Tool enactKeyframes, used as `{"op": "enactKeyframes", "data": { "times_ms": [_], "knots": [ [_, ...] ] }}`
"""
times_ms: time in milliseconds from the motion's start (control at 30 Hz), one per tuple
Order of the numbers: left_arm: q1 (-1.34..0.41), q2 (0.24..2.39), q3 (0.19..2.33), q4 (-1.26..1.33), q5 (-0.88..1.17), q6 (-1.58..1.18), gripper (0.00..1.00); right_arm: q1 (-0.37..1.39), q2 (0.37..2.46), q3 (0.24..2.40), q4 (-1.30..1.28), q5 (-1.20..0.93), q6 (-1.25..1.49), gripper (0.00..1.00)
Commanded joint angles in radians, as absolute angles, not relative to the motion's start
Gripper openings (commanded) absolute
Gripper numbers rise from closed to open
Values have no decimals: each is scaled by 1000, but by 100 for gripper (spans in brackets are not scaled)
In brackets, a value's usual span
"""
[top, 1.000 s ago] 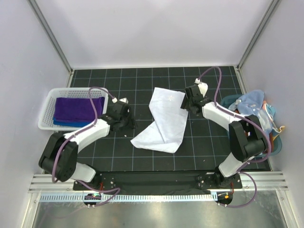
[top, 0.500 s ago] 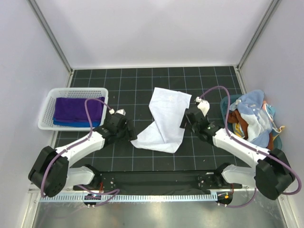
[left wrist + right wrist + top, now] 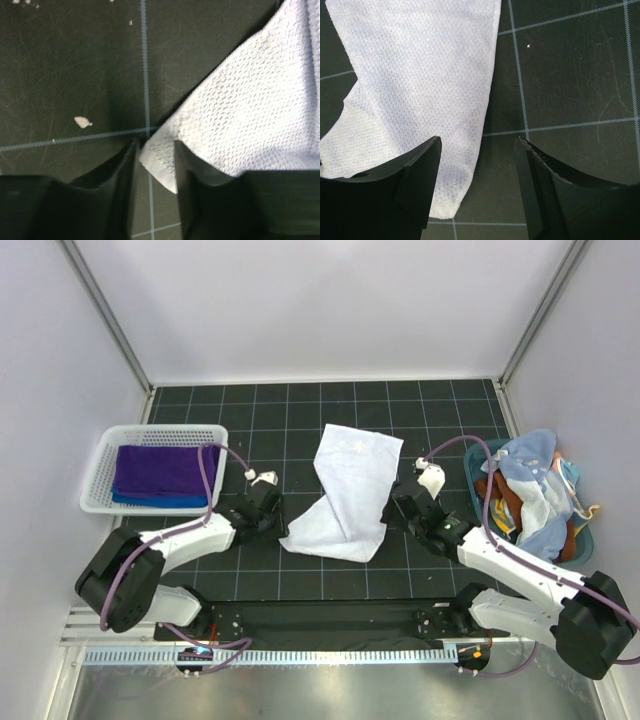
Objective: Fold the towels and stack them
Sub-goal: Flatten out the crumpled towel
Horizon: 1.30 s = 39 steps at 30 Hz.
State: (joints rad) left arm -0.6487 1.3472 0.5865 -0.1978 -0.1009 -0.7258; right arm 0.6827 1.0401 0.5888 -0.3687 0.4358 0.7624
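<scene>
A white towel (image 3: pixel 345 490) lies crumpled and partly doubled over in the middle of the black gridded mat. Low on the mat, my left gripper (image 3: pixel 274 523) sits at its near left corner. In the left wrist view that corner (image 3: pixel 160 160) lies between the narrowly open jaws (image 3: pixel 155 150), with mat showing below it. My right gripper (image 3: pixel 397 503) hovers wide open at the towel's near right edge (image 3: pixel 470 165), one finger over cloth and one over mat. A purple towel (image 3: pixel 160 468) rests folded on a blue towel (image 3: pixel 150 499) in the basket.
The white perforated basket (image 3: pixel 95 485) stands at the left edge of the mat. A teal bin (image 3: pixel 582 543) heaped with mixed clothes (image 3: pixel 530 485) stands at the right edge. White walls close in the back and sides. Small white crumbs (image 3: pixel 82 121) dot the mat.
My left gripper came down to the white towel's near left corner and its jaws narrowed around it. The right arm swung from the towel's far right edge down to its near right edge.
</scene>
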Motion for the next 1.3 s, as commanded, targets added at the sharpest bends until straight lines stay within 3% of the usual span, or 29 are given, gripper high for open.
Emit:
{"op": "enactKeyframes", "data": {
  "times_ms": [0,33,200,433,900,1133,1267],
  "knots": [
    [-672,1413,603,-199,-114,-713,34,696,1014,578,-374,469,778,67],
    [-676,1416,609,-205,-114,-716,24,696,1020,578,-370,471,775,68],
    [-699,1372,615,-305,-130,-771,0,698,1118,620,-341,451,750,68],
    [-710,1146,583,-465,-137,-894,0,696,1326,725,-235,437,713,69],
    [-733,957,535,-678,-78,-988,0,509,1755,1035,-184,376,617,70],
    [-732,995,580,-675,-52,-939,0,477,1861,1156,-219,364,558,70],
    [-733,1048,641,-654,-43,-890,0,474,1777,1131,-232,341,566,70]
  ]
}}
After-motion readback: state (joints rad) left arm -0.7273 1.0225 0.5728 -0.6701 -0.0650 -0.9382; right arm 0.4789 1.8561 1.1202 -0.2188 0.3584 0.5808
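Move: Right at the left fingertips, about 1 cm to their right, lies the white towel's near left corner; from that hand the notch in the towel's left edge is some 11 cm ahead and 13 cm right. From the right hand, the towel's right edge to be reached lies about 15 cm straight ahead and 7 cm lower, with the snowflake 22 cm ahead and 10 cm left, and the near right corner 11 cm back and 8 cm left. Shutting on the towel's near left corner, the left fingers pinch it and draw it back about 9 cm and slightly left, lifting it some 3 cm. Meanwhile the right hand, fingers kept wide open, first sinks towards the towel, then sweeps forward about 15 cm along its right edge, still sinking, and ends with its fingertips on the cloth astride that edge. ##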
